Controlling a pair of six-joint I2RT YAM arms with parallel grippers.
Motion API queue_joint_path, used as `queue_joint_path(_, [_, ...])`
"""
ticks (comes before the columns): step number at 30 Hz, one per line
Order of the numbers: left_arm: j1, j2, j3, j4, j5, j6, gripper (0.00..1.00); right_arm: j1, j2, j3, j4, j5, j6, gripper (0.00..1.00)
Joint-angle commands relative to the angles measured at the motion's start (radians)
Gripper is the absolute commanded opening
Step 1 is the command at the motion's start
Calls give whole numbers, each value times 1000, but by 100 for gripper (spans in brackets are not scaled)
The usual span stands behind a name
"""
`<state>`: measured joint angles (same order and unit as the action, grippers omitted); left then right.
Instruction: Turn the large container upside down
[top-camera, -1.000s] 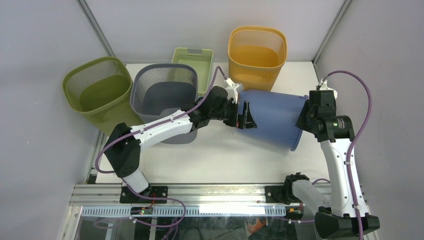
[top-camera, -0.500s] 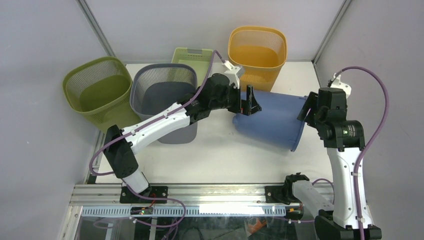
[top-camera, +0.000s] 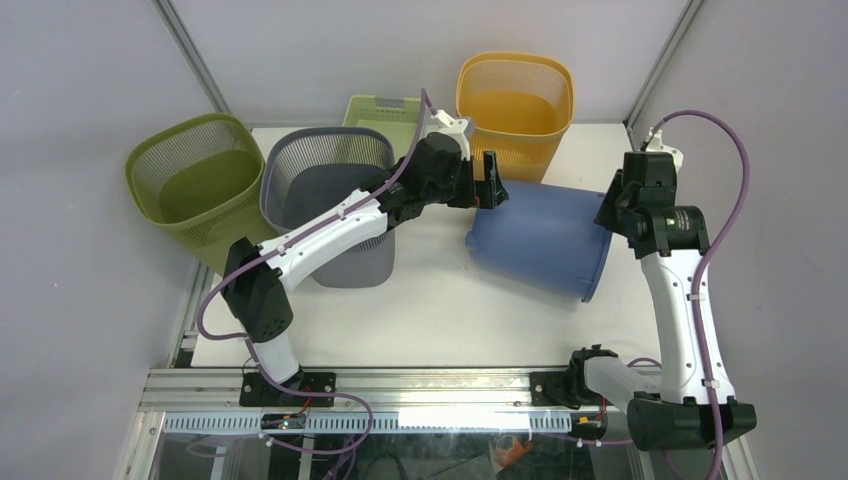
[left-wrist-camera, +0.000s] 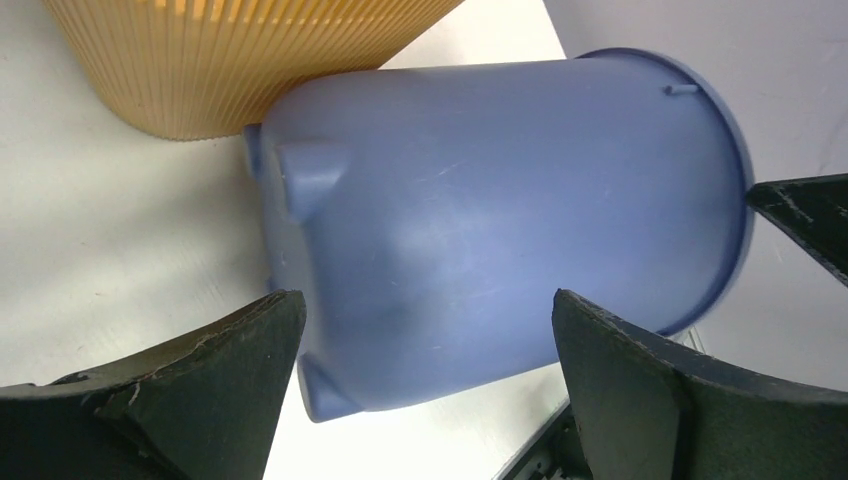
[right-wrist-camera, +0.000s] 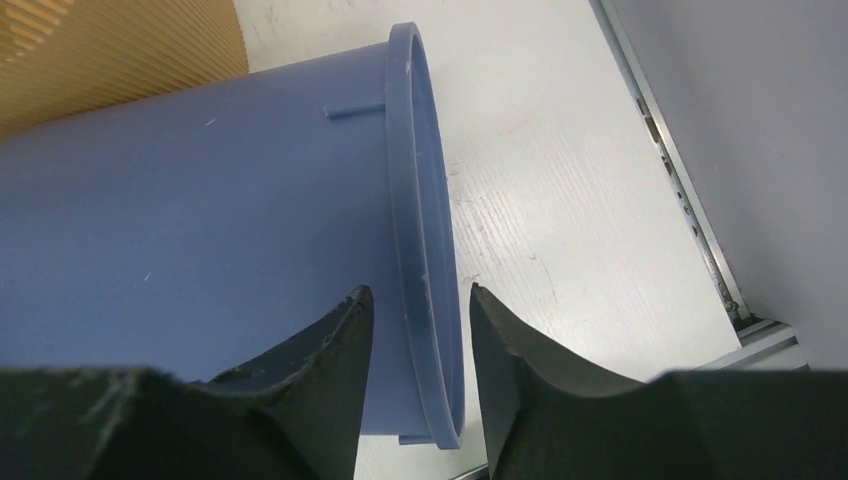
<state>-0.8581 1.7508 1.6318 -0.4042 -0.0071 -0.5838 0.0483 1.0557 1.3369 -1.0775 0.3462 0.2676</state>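
The large container (top-camera: 540, 235) is a blue plastic bucket lying on its side on the white table, base to the left and rim to the right. In the left wrist view the container (left-wrist-camera: 480, 230) lies below my left gripper (left-wrist-camera: 425, 298), which is wide open and holds nothing. That left gripper (top-camera: 488, 180) hovers over the base end, near the orange basket. My right gripper (right-wrist-camera: 420, 290) is partly open, its two fingers on either side of the container's rim (right-wrist-camera: 425, 200), with small gaps showing. From above, the right gripper (top-camera: 608, 208) sits at the rim's far side.
An orange mesh basket (top-camera: 515, 100) stands right behind the container. A grey basket (top-camera: 330, 190), an olive basket (top-camera: 195, 180) and a pale green tray (top-camera: 385, 120) fill the back left. The table's right edge rail (right-wrist-camera: 690, 210) runs close to the rim.
My left gripper has lifted off the container's base and drawn back toward the orange basket. The right gripper pulled away, then returned over the rim, its jaws wider. The container stays on its side.
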Motion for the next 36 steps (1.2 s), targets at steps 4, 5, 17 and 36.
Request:
queue_joint_path(4, [53, 31, 37, 11, 57, -21, 99, -64, -3, -31, 89, -35, -45, 41])
queue_joint_path(5, [56, 36, 39, 12, 67, -22, 99, -75, -5, -43, 95, -49, -45, 40])
queue_joint_path(17, [62, 82, 16, 75, 182, -43, 99, -141, -33, -117, 122, -158, -40, 16])
queue_joint_path(36, [147, 134, -146, 411, 284, -337, 99, -147, -77, -182, 138, -217, -54, 1])
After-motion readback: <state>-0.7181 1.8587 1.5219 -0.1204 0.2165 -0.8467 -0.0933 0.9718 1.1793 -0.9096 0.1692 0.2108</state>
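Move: The rim's upper edge at the blue container's open end lies about 2 cm below the right fingers and 1 cm ahead, already between the tips; the body's middle is some 11 cm to that hand's left, 3 cm back and 15 cm lower. From the left hand, the container's bottom end is about 6 cm back, 3 cm left and 12 cm below. The yellow container stands 12 cm ahead of the left hand and 3 cm right, its middle 9 cm lower; the grey container is about 35 cm left, 2 cm back and 10 cm lower. The right hand settles about 2 cm down onto the blue container's rim, easing some 1 cm to the right, and closes from half open to pinch the rim, then keeps hold almost in place. Meanwhile the left hand, fingers wide open, sinks and works forward about 5 cm towards the yellow container, above the far side of the blue container's bottom end, tipping down and rolling its left side down some 20 degrees in all and rising slightly at the last; whether it touches can't be seen. ##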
